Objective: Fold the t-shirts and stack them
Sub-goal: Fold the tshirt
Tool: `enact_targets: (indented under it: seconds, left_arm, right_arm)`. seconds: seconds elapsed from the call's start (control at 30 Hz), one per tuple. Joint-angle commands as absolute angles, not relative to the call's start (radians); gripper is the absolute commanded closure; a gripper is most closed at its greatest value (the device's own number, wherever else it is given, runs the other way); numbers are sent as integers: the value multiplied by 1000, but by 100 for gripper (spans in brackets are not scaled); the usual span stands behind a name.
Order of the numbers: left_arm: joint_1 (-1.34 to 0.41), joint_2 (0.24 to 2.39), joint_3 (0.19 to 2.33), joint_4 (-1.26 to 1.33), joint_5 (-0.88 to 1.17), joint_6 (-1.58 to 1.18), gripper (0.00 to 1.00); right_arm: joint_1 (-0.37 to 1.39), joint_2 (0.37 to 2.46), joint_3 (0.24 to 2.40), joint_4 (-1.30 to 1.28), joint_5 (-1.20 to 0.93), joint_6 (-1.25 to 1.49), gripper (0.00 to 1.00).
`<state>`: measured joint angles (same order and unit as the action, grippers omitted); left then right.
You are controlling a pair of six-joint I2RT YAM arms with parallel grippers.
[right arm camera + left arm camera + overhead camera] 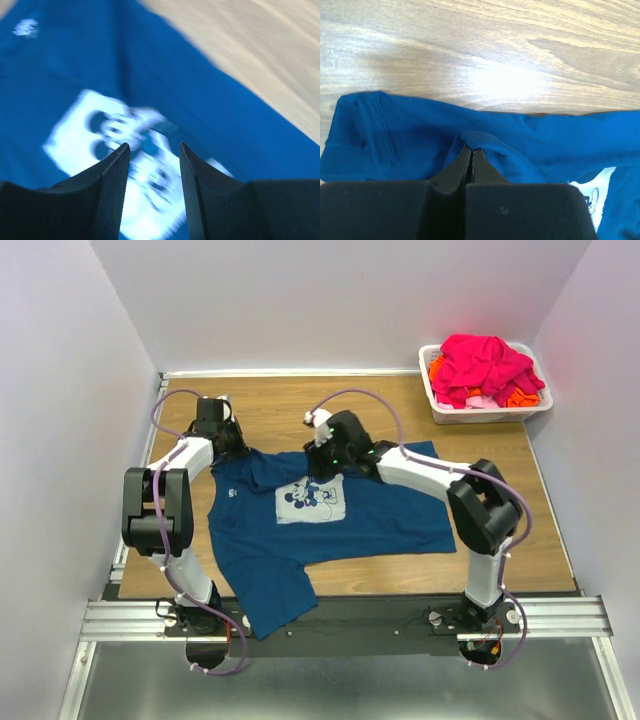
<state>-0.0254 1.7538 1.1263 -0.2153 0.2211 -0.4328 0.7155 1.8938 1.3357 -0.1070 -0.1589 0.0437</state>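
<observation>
A dark teal-blue t-shirt with a pale cartoon print lies spread on the wooden table, one part hanging over the near edge. My left gripper is shut on a fold of its far left edge; in the left wrist view the cloth bunches over the closed tips of the gripper. My right gripper hovers open over the print, nothing between its fingers. The right wrist view is blurred. Magenta-pink t-shirts and orange ones are heaped in the basket.
A white plastic basket stands at the table's far right corner. Bare wood runs along the back and the right side. White walls enclose the table on three sides. A metal rail runs along the near edge.
</observation>
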Motion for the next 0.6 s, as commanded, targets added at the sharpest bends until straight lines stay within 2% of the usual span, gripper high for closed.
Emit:
enact_targets:
  seconds: [0.0,0.4,0.57]
  left_arm:
    - [-21,1772,1157,-190,235,-402,100]
    - [-29,1792,1121,-167,244,-384,100]
    - [-31,1796,1126,-167,241,-382,100]
  right_arm:
    - [790,1983,1408,-14,-270,9,50]
    - [874,2163,1600,-9,-364,-136,50]
    - [885,2227,1652,-9,-360,-153,44]
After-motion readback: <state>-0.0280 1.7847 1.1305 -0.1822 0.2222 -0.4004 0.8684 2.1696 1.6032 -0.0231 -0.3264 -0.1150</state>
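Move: From the right hand, hanging half open over the middle of the t-shirt, the folded flap beside the collar lies about 13 cm to the left, 3 cm back and 7 cm below. The Mickey print is roughly 8 cm back of this hand and level with it sideways; the collar logo sits some 22 cm left and 6 cm back. From the left hand, pinching the shirt's far edge, the flap is about 6 cm right, 9 cm back and 4 cm below. Leftward over the shirt the right hand sweeps about 12 cm, quick at first and then easing off, drifting a little back and sinking slightly towards the folded flap beside the collar. Its wrist turns some 20 degrees counter-clockwise and the fingers stay about half open, with no grip on the cloth yet. The left hand stays almost in place, still pinching the shirt's far edge. ##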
